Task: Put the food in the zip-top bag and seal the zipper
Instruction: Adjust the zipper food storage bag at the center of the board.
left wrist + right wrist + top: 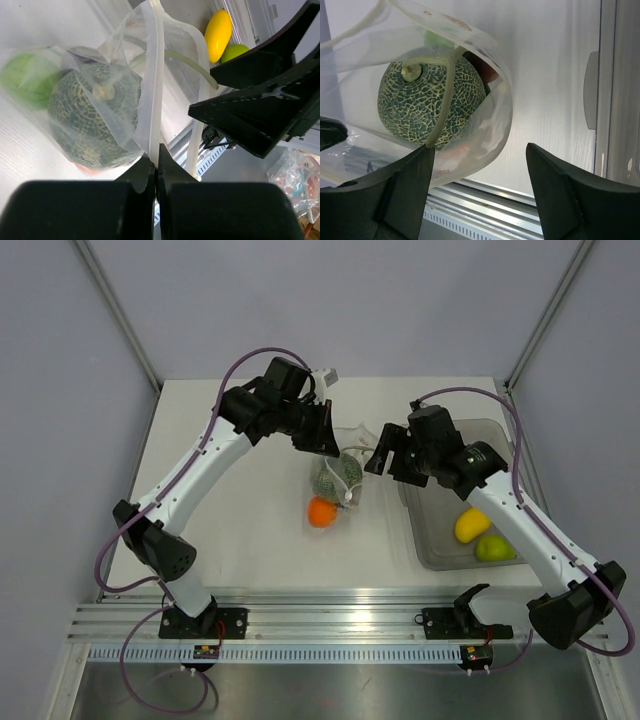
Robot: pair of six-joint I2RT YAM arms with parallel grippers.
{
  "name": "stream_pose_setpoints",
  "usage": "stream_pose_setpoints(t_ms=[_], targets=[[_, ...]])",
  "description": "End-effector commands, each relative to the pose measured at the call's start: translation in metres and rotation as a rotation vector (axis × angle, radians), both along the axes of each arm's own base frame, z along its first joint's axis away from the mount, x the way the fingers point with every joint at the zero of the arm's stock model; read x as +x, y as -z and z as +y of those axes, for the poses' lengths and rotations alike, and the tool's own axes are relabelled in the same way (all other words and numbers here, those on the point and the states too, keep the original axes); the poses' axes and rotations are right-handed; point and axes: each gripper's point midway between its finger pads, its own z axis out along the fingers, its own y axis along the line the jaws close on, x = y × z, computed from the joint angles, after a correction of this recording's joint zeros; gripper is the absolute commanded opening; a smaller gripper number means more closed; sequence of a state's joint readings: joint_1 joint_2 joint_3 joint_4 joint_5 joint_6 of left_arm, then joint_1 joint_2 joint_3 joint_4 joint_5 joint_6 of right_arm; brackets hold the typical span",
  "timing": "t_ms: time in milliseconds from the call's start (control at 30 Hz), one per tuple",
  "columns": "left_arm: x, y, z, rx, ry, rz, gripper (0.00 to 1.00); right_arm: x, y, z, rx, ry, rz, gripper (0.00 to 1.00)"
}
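The zip-top bag (343, 478) stands open at the table's middle, held up by its rim. The netted green melon (95, 120) sits inside it, with a green round (20, 80) behind it. In the right wrist view the melon (430, 105) and a dark red plum-like ball (487, 70) show through the bag (492, 117). The orange (321, 511) lies at the near side of the bag. My left gripper (156, 152) is shut on the zipper strip (156, 75); it also shows in the top view (328, 445). My right gripper (378, 456) is open and empty beside the bag's right side (480, 190).
A grey translucent tub (440, 540) stands on the right with a yellow fruit (472, 524) and a green fruit (494, 548) in it. The aluminium rail (340, 620) runs along the near edge. Grey walls close in the back and sides.
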State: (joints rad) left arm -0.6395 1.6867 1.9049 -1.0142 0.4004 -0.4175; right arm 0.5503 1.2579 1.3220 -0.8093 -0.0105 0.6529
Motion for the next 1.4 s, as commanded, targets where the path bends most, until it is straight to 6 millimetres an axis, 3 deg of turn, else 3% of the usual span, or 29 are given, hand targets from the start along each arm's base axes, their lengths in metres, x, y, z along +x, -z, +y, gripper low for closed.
stream_pose_setpoints(t_ms=[0,100,200,233,300,367,400,433,467,500,600,667,867,1067,1367], targets=[[0.001,-0.026,-0.009,-0.087,0.021,-0.068,0.0,-0.006,0.009,0.01,0.046,-0.009,0.03,0.81],[0.0,-0.025,-0.007,-0.085,0.014,-0.069,0.0,-0.011,0.015,0.017,0.1,-0.022,0.047,0.79],[-0.001,-0.022,-0.007,-0.088,0.009,-0.065,0.0,-0.014,0.014,0.029,0.161,-0.056,0.043,0.69],[-0.001,-0.023,-0.007,-0.095,0.009,-0.068,0.0,-0.014,0.016,0.032,0.168,-0.069,0.05,0.64],[-0.002,-0.022,-0.006,-0.094,0.004,-0.069,0.0,-0.015,0.013,0.04,0.192,-0.095,0.046,0.4],[-0.002,-0.016,-0.004,-0.083,-0.003,-0.064,0.0,-0.012,0.009,0.042,0.195,-0.099,0.033,0.26],[-0.003,-0.016,-0.003,-0.082,-0.005,-0.068,0.0,-0.01,0.006,0.041,0.191,-0.099,0.022,0.13],[-0.005,-0.012,0.0,-0.074,-0.004,-0.063,0.05,-0.008,0.006,0.041,0.18,-0.098,0.017,0.08],[-0.005,-0.012,0.002,-0.07,-0.009,-0.072,0.24,-0.004,0.0,0.039,0.149,-0.111,-0.016,0.03],[-0.005,-0.011,0.004,-0.06,-0.013,-0.084,0.32,0.0,-0.003,0.038,0.131,-0.127,-0.036,0.0],[0.007,-0.015,0.02,-0.015,-0.076,-0.139,0.49,0.005,-0.011,0.048,0.077,-0.259,-0.094,0.0],[0.016,-0.019,0.028,0.013,-0.105,-0.164,0.55,0.007,-0.014,0.057,0.067,-0.343,-0.099,0.0],[0.04,0.008,0.045,0.186,-0.152,-0.189,0.63,0.006,-0.014,0.07,0.067,-0.467,-0.108,0.0],[0.053,0.031,0.051,0.267,-0.166,-0.18,0.64,-0.005,-0.02,0.067,0.059,-0.521,-0.128,0.0],[0.064,0.047,0.038,0.21,-0.114,-0.15,0.64,-0.015,-0.019,0.065,0.071,-0.553,-0.133,0.0]])
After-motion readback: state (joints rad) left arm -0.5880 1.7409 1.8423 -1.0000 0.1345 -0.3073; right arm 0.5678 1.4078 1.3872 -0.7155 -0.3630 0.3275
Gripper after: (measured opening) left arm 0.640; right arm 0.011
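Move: The left hand still pinches the left side of the zipper bag's rim; the melon in the bag is about 7 cm ahead, 2 cm right and 18 cm below it, and the orange about 3 cm left, level fore and aft and 24 cm down. The open right hand has the bag's right rim some 3 cm to its left, 2 cm back and 4 cm below, the melon 7 cm ahead, 12 cm left and 13 cm down, and the grey tray's middle about 20 cm right, 4 cm ahead and 21 cm down. The right hand dips about 4 cm and edges left and slightly back onto the bag's right rim, shuts its fingers on it, then carries the pinched rim a little up and farther left, some 6 cm in all, while the wrist turns nearly 30 degrees counter-clockwise. The left hand first sinks with the bag, opens to let go of the left rim as the right hand takes hold, then swings forward and left away from the right hand and down, about 5 cm each way, its fingers staying open over the loose side of the mouth. ##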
